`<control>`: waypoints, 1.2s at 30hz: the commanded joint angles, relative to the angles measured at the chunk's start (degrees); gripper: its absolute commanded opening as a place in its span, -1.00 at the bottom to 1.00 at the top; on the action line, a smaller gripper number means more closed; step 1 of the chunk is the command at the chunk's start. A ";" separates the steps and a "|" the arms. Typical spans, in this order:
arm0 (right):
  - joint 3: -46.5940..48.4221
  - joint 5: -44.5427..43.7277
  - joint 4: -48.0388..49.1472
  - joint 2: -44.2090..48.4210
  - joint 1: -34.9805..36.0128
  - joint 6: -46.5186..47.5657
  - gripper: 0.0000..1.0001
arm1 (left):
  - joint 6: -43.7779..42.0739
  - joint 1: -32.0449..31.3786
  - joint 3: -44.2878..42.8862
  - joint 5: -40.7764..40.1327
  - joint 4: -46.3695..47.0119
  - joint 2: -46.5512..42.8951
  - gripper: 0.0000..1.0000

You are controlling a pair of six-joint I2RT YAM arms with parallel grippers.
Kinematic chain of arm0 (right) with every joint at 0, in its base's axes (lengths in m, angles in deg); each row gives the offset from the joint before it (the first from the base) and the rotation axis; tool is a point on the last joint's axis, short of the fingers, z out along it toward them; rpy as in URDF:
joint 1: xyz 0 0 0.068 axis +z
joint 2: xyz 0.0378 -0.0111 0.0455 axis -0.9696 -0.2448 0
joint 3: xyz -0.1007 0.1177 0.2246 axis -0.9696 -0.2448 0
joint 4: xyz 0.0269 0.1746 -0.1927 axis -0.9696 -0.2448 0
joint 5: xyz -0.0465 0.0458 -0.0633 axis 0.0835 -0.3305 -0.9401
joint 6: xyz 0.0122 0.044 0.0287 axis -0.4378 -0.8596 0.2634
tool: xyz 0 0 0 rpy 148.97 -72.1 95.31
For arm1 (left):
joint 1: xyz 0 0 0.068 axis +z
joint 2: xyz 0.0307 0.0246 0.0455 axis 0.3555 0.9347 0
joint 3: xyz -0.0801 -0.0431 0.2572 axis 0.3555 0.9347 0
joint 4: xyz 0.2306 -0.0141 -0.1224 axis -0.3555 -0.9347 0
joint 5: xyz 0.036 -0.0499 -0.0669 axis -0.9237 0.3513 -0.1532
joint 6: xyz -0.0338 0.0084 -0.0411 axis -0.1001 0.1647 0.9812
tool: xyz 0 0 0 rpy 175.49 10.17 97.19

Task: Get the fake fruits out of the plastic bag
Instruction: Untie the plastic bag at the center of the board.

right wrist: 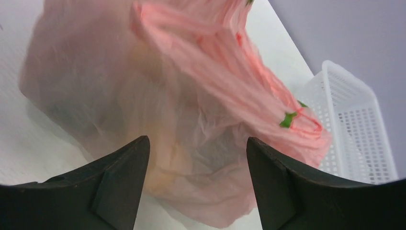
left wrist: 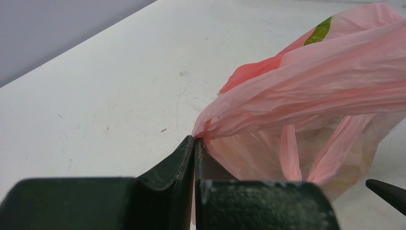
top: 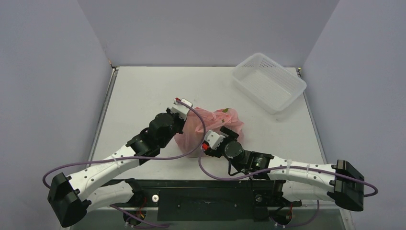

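The pink translucent plastic bag (top: 210,125) lies crumpled mid-table. My left gripper (top: 187,115) is at its left edge. In the left wrist view its jaws (left wrist: 195,140) are shut on a gathered corner of the bag (left wrist: 311,81), which stretches away to the right with its handle loops hanging. My right gripper (top: 231,128) is at the bag's near right side. It stands open (right wrist: 196,141) with the bag (right wrist: 191,91) just beyond the tips and nothing held. The fake fruits are hidden inside; only a faint yellow-orange patch (right wrist: 163,165) shows through the film.
A white perforated basket (top: 269,81) stands at the back right of the white table (top: 143,91), also seen as the basket (right wrist: 356,124) beyond the bag. One dark fingertip of the right gripper (left wrist: 389,192) shows at the lower right of the left wrist view.
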 commanded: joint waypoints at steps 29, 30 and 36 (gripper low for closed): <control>-0.01 0.75 34.12 -11.30 -10.02 13.89 0.37 | -0.10 0.17 -0.10 2.11 4.22 -1.39 -1.00; 0.52 0.85 34.06 -11.75 -10.23 13.96 0.37 | -0.13 0.19 -0.10 2.12 4.22 -1.34 -1.00; 2.69 6.44 32.43 -11.16 -13.34 8.48 0.16 | -0.05 0.18 -0.09 2.26 4.31 -1.05 -1.00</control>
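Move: Stretched rightward from the left fingers that already pinch it, the plastic bag's gathered neck lies about 7 cm ahead of the open right hand, 3 cm to its left and 4 cm above. From that hand, the bag's fruit-filled body is some 5 cm ahead, 4 cm left and 11 cm below; the white basket is roughly 30 cm ahead and 28 cm right, low down. For the left hand, the neck's middle is about 11 cm to its right, level ahead and a touch lower. Dipping 2 to 3 cm and slightly right first, the right hand then drives about 8 cm forward towards the stretched neck, climbing as it goes and ending some 4 cm above where it began. Its fingers stay open and tip up nearly 20 degrees, one fingertip coming in against the neck's underside, while the shut left fingers hold their pinch almost motionless. ##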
